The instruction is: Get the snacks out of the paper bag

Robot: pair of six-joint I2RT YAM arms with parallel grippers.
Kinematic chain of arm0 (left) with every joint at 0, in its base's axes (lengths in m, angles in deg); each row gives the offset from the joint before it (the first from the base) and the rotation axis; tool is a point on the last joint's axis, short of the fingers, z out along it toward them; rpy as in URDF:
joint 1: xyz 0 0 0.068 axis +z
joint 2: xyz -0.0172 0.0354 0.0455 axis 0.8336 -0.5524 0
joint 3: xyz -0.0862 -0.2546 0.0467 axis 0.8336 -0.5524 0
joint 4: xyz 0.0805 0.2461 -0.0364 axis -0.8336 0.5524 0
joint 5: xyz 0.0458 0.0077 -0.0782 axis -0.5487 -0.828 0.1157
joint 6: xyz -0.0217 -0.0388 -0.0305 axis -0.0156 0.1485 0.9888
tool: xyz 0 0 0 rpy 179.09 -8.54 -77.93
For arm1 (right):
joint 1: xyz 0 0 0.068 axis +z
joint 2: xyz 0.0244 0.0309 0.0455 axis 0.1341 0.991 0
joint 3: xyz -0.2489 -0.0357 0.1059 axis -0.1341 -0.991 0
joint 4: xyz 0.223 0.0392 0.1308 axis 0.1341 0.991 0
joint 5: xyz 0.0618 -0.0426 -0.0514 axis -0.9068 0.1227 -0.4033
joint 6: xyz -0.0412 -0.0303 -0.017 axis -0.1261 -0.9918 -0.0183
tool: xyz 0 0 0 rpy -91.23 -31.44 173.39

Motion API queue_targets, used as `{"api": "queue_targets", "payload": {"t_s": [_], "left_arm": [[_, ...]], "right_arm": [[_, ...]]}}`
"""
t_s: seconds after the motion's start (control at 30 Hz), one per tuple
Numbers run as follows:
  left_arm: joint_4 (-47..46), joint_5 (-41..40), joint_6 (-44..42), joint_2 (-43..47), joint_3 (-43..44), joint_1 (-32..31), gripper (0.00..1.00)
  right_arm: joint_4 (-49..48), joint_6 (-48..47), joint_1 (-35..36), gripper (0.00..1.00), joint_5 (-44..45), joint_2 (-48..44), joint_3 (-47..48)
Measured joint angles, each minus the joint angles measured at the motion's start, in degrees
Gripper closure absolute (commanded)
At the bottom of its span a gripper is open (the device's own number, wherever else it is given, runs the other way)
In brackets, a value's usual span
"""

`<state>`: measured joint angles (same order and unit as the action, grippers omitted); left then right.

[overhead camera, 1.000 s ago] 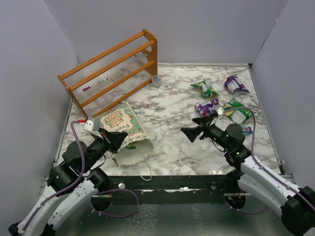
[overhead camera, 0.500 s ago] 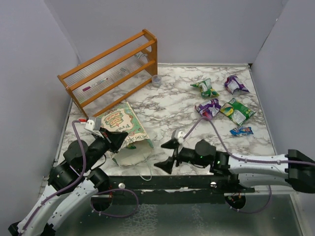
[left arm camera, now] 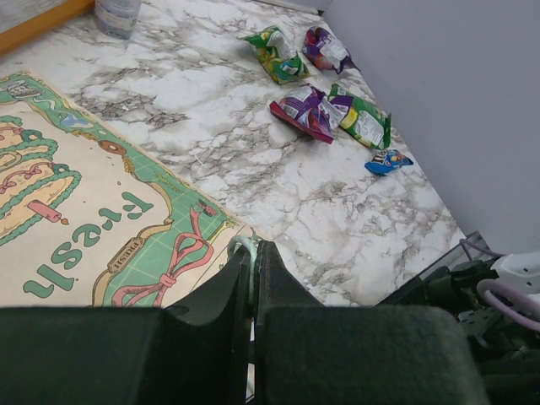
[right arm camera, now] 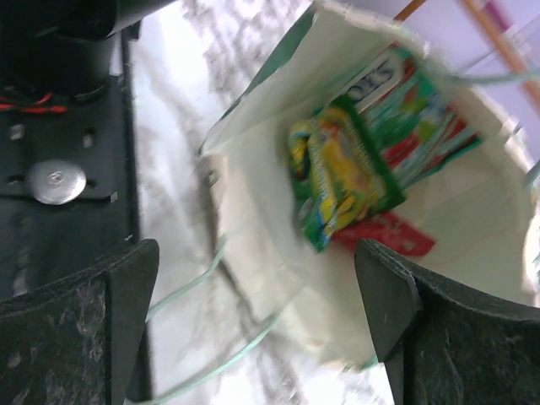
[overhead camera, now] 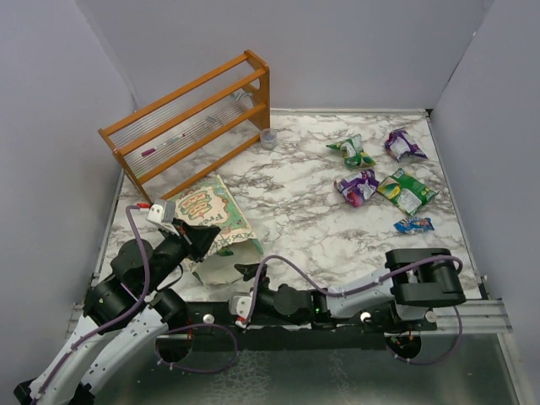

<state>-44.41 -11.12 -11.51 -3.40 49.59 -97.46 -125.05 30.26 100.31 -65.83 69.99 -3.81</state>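
Note:
The paper bag (overhead camera: 209, 211) lies on its side at the left, printed front up, with its cream mouth facing the near edge. My left gripper (overhead camera: 201, 240) is shut on the bag's pale green cord handle (left arm camera: 239, 245) at the mouth's rim; the left wrist view shows its tips (left arm camera: 251, 251) pinching it. My right gripper (overhead camera: 245, 289) is open and low in front of the mouth. In the right wrist view it (right arm camera: 257, 312) looks into the bag (right arm camera: 253, 169), where a green-yellow packet (right arm camera: 346, 169) lies over a red one (right arm camera: 384, 236). Several snacks (overhead camera: 357, 186) lie at the back right.
An orange wooden rack (overhead camera: 190, 118) stands at the back left, with a small clear cup (overhead camera: 268, 138) beside it. The loose packets include a green one (overhead camera: 353, 152), a purple one (overhead camera: 403, 145), another green one (overhead camera: 407, 191) and a small blue one (overhead camera: 413, 225). The black base rail (overhead camera: 337, 325) runs along the near edge.
My right arm has swung from the right side, low along the near edge, to the bag's mouth, gripper open throughout. The left gripper and the bag have hardly moved.

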Motion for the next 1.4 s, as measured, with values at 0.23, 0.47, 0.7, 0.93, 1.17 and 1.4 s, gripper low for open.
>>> {"api": "queue_targets", "payload": {"t_s": [0.23, 0.47, 0.7, 0.93, 1.17, 1.4], "left_arm": [[0.00, 0.00, 0.00, 0.00, 0.00, 0.00, 1.00], [-0.02, 0.02, -0.02, 0.02, 0.00, 0.00, 1.00], [-0.02, 0.04, -0.04, 0.02, 0.00, 0.00, 1.00], [-0.04, 0.09, -0.04, 0.02, 0.00, 0.00, 1.00], [-0.07, 0.17, -0.22, 0.02, 0.00, 0.00, 1.00], [-0.07, 0.24, -0.22, 0.02, 0.00, 0.00, 1.00]], "right_arm": [[-18.23, -17.66, -0.98, 0.33, 0.07, 12.17, 1.16], [-21.68, -21.35, -5.75, 0.43, -2.64, 15.41, 3.34], [-21.66, -20.96, -9.92, 0.39, -6.32, 18.62, 6.69], [-20.98, -20.70, -12.70, 0.39, -9.22, 25.42, 12.09], [-19.10, -20.33, -14.73, 0.45, -10.05, 29.62, 17.20], [-16.96, -20.09, -16.28, 0.54, -10.73, 30.27, 17.92]]}}
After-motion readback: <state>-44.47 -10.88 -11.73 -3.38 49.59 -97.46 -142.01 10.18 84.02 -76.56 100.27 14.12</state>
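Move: The yellow-green candy packet lies inside the paper bag, some 14 cm forward of the right hand, about 10 cm to its left and 7 cm below. The green Fox's packet is about 4 cm farther forward and 4 cm farther left than that packet, and a red packet shows under its near end, roughly 15 cm forward, 8 cm left and 9 cm below the right hand. From the left hand, the yellow-green packet is about level fore and aft, 2 cm left and 18 cm below. The right hand reaches into the bag's mouth towards the yellow-green candy packet, going about 13 cm forward and 7 cm left and sinking some 6 cm, mostly in the second half, while early on it rolls its forward side up by 15 to 20 degrees, fingers still pointing mainly left. Its wide-open fingers close to about half on the way in, so that they straddle the packet's near end with no firm pinch to be seen yet, while the left hand stays still and keeps its grip on the bag's upper lip. ##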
